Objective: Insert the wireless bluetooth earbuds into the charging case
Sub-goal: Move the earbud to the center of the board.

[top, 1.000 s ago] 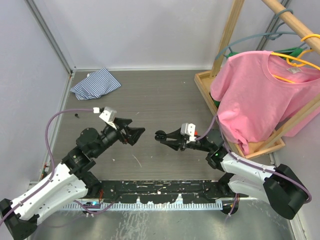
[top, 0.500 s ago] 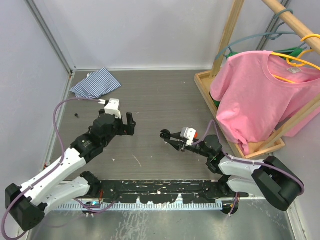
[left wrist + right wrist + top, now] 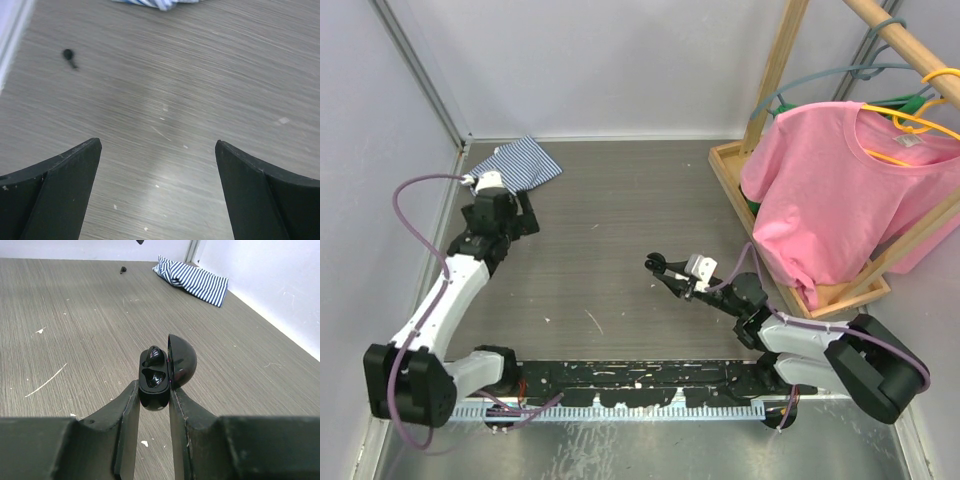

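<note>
My right gripper (image 3: 153,390) is shut on the black charging case (image 3: 152,379), held low over the table. Its lid (image 3: 181,360) stands open to the right. One black earbud (image 3: 154,355) sits in the far socket; the near socket looks glossy and hollow. In the top view the case (image 3: 655,263) is near the table's middle at the right gripper (image 3: 666,269). Another black earbud (image 3: 69,56) lies loose on the table, ahead and left of my open left gripper (image 3: 157,145). That gripper (image 3: 527,218) hovers at the far left with nothing between its fingers.
A striped blue-and-white cloth (image 3: 512,165) lies crumpled at the back left, just beyond the left gripper. A wooden rack (image 3: 760,215) with a pink T-shirt (image 3: 840,190) fills the right side. White flecks and scratches dot the table (image 3: 620,210).
The left arm has swung from the centre out to the far left, toward the striped cloth, and its jaws have opened wider. The right gripper has barely shifted, case still held.
</note>
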Robot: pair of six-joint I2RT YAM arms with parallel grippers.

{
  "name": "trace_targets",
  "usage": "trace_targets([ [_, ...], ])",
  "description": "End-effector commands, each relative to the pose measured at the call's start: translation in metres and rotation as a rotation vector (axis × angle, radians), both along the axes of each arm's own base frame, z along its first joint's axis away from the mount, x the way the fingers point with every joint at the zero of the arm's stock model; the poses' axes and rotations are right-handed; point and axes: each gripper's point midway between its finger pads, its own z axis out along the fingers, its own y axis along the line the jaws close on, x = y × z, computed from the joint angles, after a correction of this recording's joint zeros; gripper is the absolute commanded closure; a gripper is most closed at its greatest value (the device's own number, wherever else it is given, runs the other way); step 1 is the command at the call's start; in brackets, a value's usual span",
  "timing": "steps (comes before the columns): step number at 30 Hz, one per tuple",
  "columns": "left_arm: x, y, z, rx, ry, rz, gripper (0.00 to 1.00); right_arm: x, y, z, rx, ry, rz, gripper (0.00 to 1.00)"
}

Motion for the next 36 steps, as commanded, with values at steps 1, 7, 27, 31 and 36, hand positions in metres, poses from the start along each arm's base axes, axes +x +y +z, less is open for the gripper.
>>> trace_targets([
  [1,0.017,0.046,0.001,-0.007,0.018,0.124,0.01,0.001,-0.006,0.028,0.067,-0.091,-0.028,0.94],
  [7,0.038,0.094,-0.009,-0.029,0.078,0.248,0.02,0.001,-0.006,0.028,0.068,-0.094,-0.032,0.94],
  [27,0.072,0.187,-0.085,-0.189,0.299,0.42,0.24,-0.001,-0.004,0.03,0.062,-0.09,-0.021,0.94],
  [31,0.074,0.195,-0.099,-0.197,0.358,0.42,0.35,0.001,-0.005,0.028,0.055,-0.086,-0.035,0.95],
  [36,0.079,0.198,-0.114,-0.203,0.405,0.41,0.44,0.002,-0.005,0.027,0.052,-0.086,-0.042,0.95],
])
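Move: The loose black earbud lies on the table about 17 cm to the left of the empty left hand, some 9 cm ahead and 16 cm below. The metal rail along the left wall runs about 8 cm to the left of that earbud, level with it; the striped cloth's middle is some 19 cm farther out and 9 cm right of it. From the right hand, the earbud is roughly 53 cm left, 20 cm ahead and 15 cm down. The left hand sweeps about 20 cm to the left towards the black earbud, reaching some 7 cm forward as it goes, then turns the last part mostly into a descent, coming down about 12 cm in all to stop short above the earbud without yet gripping it. On the way the wrist tips down and turns counter-clockwise, each by some 25 degrees, and the wide-open fingers narrow to a bit over half open, while the right hand stays in place and keeps its hold on the open black charging case. ##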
